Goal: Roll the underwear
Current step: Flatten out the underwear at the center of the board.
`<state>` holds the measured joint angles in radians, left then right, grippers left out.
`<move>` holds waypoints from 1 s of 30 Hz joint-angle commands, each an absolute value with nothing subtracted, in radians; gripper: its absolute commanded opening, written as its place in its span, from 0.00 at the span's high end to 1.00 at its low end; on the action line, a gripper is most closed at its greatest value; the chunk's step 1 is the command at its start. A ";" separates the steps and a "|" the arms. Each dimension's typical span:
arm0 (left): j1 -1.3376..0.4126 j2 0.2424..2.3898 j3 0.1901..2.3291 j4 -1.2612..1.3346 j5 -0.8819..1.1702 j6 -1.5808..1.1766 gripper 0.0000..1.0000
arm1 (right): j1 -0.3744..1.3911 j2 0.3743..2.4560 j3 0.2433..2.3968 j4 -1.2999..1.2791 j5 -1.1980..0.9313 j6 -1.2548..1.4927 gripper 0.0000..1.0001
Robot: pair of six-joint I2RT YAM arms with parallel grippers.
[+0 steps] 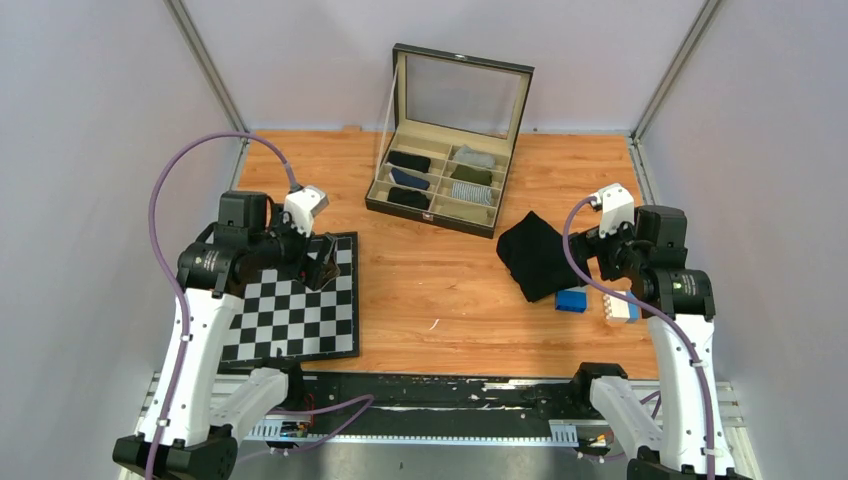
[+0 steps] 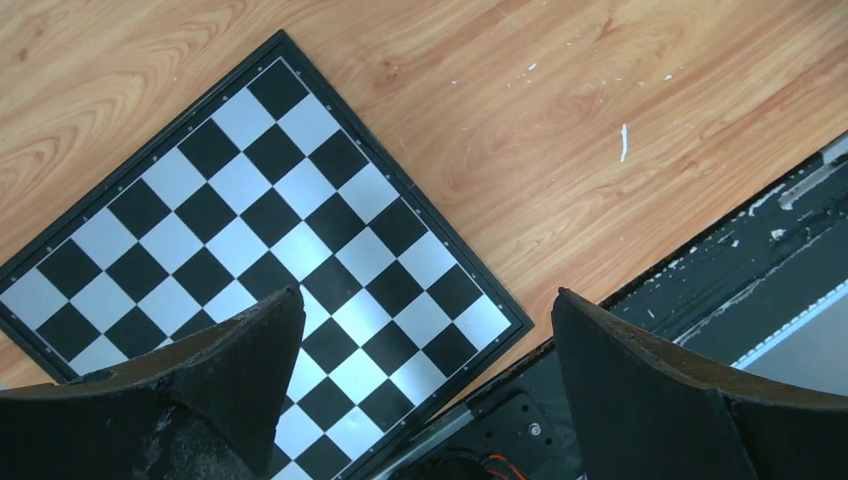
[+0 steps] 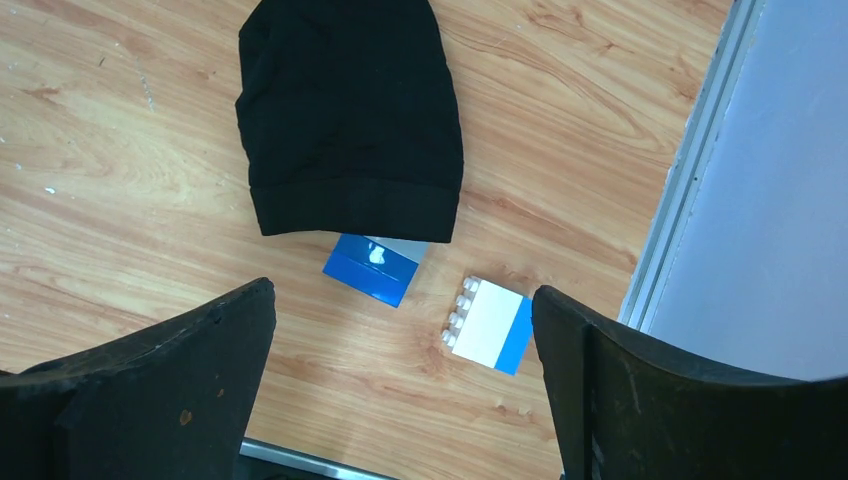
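Note:
The black underwear [image 1: 537,254] lies flat and folded on the wooden table at the right; it also shows in the right wrist view [image 3: 350,115], its waistband toward the near edge. My right gripper [image 1: 607,262] is open and empty, hovering just right of and above the underwear; in its wrist view [image 3: 403,300] the jaws stand wide apart. My left gripper [image 1: 322,268] is open and empty over the chessboard [image 1: 296,300], far left of the underwear; its wrist view [image 2: 428,305] shows the jaws wide apart.
A blue box [image 1: 571,300] lies partly under the underwear's near edge, also in the right wrist view [image 3: 372,268]. A white and blue brick [image 3: 488,324] lies beside it. An open organiser box [image 1: 445,180] with rolled garments stands at the back. A grey wall [image 3: 760,200] stands at the right.

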<state>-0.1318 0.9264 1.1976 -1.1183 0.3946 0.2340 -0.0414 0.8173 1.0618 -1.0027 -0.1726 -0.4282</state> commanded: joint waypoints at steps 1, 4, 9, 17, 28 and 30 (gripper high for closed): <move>-0.126 0.916 1.220 -1.105 0.479 0.268 0.00 | -0.038 0.820 1.050 -0.946 -0.143 -0.448 0.00; -0.162 0.928 1.243 -1.076 0.546 0.293 0.00 | -0.038 0.818 1.051 -0.986 -0.194 -0.576 0.00; -0.393 1.116 1.481 -1.113 0.470 0.388 0.04 | -0.044 0.862 1.132 -1.049 -0.185 -0.537 0.00; -0.875 1.459 1.785 -1.137 0.266 0.558 0.06 | -0.299 1.072 1.598 -1.392 -0.415 -0.350 0.02; -1.164 1.898 1.980 -0.947 0.324 0.490 0.21 | -0.524 1.047 1.666 -1.333 -0.392 -0.225 0.02; -1.164 1.903 1.889 -0.819 0.321 0.531 0.24 | -0.581 1.065 1.655 -1.329 -0.453 -0.202 0.01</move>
<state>-1.1687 1.8942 1.9545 -1.0214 0.3149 0.5137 -0.4988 1.0412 1.6573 -1.3334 -0.3809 -0.2909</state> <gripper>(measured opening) 0.789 0.984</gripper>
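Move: The black underwear lies some 47 cm to the left hand's right, about 13 cm farther out and 23 cm below it. Its near edge laps the blue brick, which is roughly 52 cm right and 3 cm ahead of the left hand. The sock box sits about 24 cm right and 33 cm ahead of that hand. From the right hand, the underwear is about 11 cm ahead, 8 cm left and 21 cm down. Towards the underwear the left hand swings fast to its right, about 34 cm, rising at first, then sinking and drawing back a little. It turns some 70 degrees clockwise and its wide-open fingers narrow slightly, still touching nothing. The empty right hand clears away from the cloth, mostly up with some travel right, turning clockwise, fingers open. ##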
